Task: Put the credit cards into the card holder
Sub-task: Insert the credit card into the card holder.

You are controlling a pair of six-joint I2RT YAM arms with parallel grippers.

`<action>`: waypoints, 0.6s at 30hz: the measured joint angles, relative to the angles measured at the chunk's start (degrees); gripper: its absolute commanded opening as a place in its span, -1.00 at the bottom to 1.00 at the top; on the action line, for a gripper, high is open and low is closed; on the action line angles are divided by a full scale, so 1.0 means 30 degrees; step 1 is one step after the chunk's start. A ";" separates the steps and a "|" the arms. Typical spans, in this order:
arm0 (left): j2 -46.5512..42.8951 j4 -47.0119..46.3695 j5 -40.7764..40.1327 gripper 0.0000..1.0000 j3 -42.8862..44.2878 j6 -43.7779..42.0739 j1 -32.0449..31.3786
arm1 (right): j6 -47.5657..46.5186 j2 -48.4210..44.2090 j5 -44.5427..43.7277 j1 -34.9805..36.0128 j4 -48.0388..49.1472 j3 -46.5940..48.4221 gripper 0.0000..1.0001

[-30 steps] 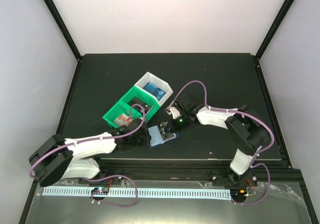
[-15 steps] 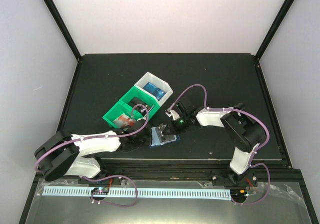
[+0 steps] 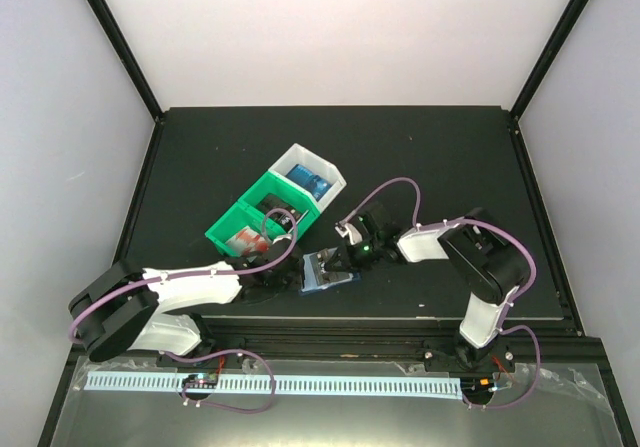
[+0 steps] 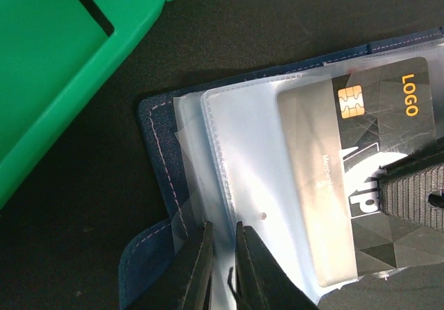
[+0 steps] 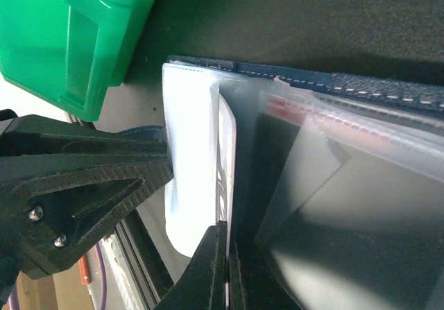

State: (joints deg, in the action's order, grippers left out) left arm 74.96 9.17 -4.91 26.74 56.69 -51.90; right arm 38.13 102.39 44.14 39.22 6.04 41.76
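The dark blue card holder (image 3: 320, 277) lies open near the table's front edge, its clear sleeves fanned out (image 4: 156, 136). A black credit card (image 4: 388, 116) with a gold chip and orange "LOGO" sits partly inside one sleeve. My right gripper (image 5: 226, 244) is shut on this card's edge, and one of its fingers (image 4: 416, 195) shows on the card in the left wrist view. My left gripper (image 4: 222, 251) pinches the clear sleeve edge beside the clasp tab. More credit cards lie in the bins: blue ones (image 3: 308, 180) and red-and-white ones (image 3: 243, 237).
A green bin (image 3: 262, 217) and a white bin (image 3: 325, 172) stand joined just behind the holder, the green one close to my left gripper (image 4: 62, 60). The table's front edge and metal rail (image 3: 330, 342) run right below the holder.
My right gripper has moved slightly toward the table's front edge, still at the holder with the black card. My left gripper has slid right to the holder and narrowed onto the sleeve.
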 measured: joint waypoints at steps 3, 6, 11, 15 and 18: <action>-0.0073 -0.0109 0.0000 -0.75 -0.0102 0.0087 -0.0007 | 0.0590 0.0000 0.0095 0.0007 0.0962 -0.0437 -0.90; -0.0153 -0.0270 -0.0036 -0.73 -0.0211 0.0182 -0.0058 | 0.0940 0.0036 0.0131 0.0102 0.1428 -0.0546 -0.89; -0.0284 -0.0459 -0.0073 -0.71 -0.0364 0.0219 -0.0087 | 0.1253 0.0160 0.0007 0.0430 0.1880 -0.0546 -0.83; -0.0386 -0.0517 -0.0080 -0.67 -0.0452 0.0270 -0.0102 | 0.1508 0.0204 -0.0306 0.0663 0.1836 -0.0546 -0.55; -0.0488 -0.0495 -0.0080 -0.65 -0.0481 0.0284 -0.0124 | 0.1450 -0.0175 -0.0882 0.0874 0.1304 -0.0539 -0.42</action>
State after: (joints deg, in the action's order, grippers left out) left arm 73.49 7.68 -5.15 25.30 57.54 -52.27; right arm 42.48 101.86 41.50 41.85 9.96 40.14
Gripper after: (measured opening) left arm 0.166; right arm 0.229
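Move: The right gripper still pinches the black card; the clear pocket it goes into has its middle about 3 cm to the left and 1 cm below, the card's own middle some 2 cm left, both level with the hand. The green box stands roughly 11 cm ahead and 18 cm left, the white box some 18 cm ahead and 6 cm left. From the left gripper, at the pocket's free edge, the pocket's middle lies about 5 cm right and 2 cm ahead. Slide the right gripper about 1 cm to the left to push the black card deeper into the clear pocket, towards the left gripper, then ease it back towards the base by a bit over half a centimetre while opening the fingers to let go of the card. Hold the left gripper in place at the sleeve edge. ##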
